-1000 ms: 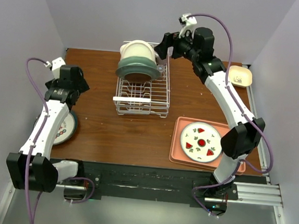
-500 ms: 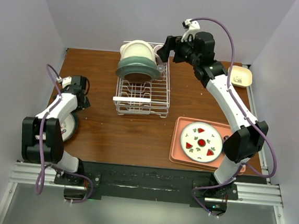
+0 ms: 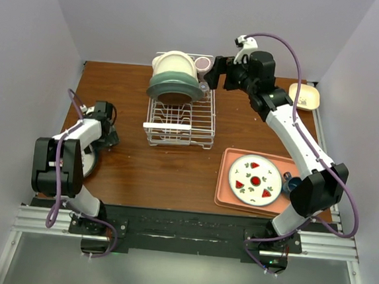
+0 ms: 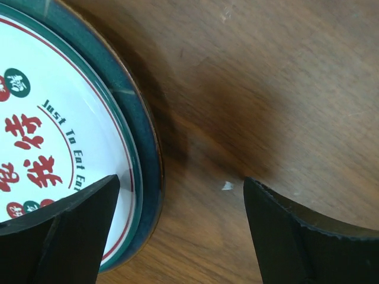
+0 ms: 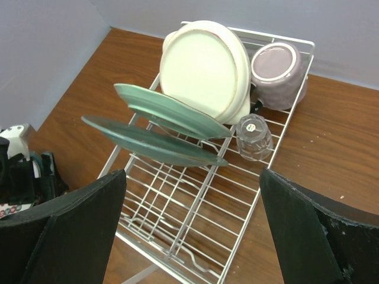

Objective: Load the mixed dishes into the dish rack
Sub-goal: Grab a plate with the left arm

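Observation:
The dish rack point(image 3: 179, 118) point(image 5: 195, 213) stands at the back centre. In it lean two pale green plates point(image 5: 169, 111) and a cream plate point(image 5: 204, 71); a purple cup point(image 5: 277, 72) and a clear glass point(image 5: 254, 137) lie beside them. My right gripper point(image 3: 212, 72) point(image 5: 192, 231) hovers open above the rack's right rear, holding nothing. A dark-rimmed patterned plate point(image 3: 88, 162) point(image 4: 65, 148) lies flat at the table's left edge. My left gripper point(image 3: 110, 137) point(image 4: 180, 228) is low and open astride its rim, with one finger over the plate and the other over bare wood.
A salmon-pink tray point(image 3: 228, 197) at the front right carries a strawberry-patterned plate point(image 3: 255, 180). A small cream square dish point(image 3: 304, 95) sits at the back right corner. Grey walls close in the table on three sides.
My left arm has dropped from above the table down to the patterned plate's edge, and its jaws have narrowed slightly. My right arm has pulled back and to the right from the rack.

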Robot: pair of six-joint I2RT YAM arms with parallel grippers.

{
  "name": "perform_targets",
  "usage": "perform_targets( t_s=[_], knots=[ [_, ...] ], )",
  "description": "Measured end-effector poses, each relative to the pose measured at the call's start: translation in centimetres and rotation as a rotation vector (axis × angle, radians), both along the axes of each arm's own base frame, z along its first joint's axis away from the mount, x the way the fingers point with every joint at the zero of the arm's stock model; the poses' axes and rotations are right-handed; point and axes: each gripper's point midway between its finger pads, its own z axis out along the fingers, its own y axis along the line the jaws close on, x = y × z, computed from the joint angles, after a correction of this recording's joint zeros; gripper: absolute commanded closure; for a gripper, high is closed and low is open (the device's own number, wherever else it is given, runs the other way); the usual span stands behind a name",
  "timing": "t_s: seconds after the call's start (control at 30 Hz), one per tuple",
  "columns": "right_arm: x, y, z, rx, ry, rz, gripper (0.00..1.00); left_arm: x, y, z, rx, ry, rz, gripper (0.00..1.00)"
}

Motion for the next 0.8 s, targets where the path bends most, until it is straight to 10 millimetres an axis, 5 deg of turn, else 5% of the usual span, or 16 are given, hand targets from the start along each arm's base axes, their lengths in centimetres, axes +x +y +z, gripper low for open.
perform_targets(
  t_s=[0.53,0.8],
  knots=[
    [0.1,-0.7,-0.4,-0.021,-0.007,-0.022,0.01,0.8,-1.7,0.5,-0.079,-0.062,-0.088,0.36],
    [0.2,-0.8,-0.4,-0.020,-0.006,-0.023,0.02,0.8,-2.7,1.4,-0.117,-0.113,-0.116,0.64]
  ],
)
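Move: Just back and to the left of the left hand lies the white plate, its middle about 8 cm left, 5 cm back and 1 cm lower; the left finger is over its right-hand part, the other finger beyond the rim. The teal plate underneath is centred about 8 cm left and 4 cm back. The dish rack stands some 26 cm right and 18 cm ahead. From the right hand the white plate is roughly 46 cm left, 22 cm back and 32 cm below. Dragging the white plate by its right-hand part with the inner finger, the left hand settles slightly, then moves about 2.5 cm right while rising some 2 cm from its lowest point. The already slightly narrowed fingers close to about half their opening around the rim, as the wrist turns a little clockwise and its left side dips. ##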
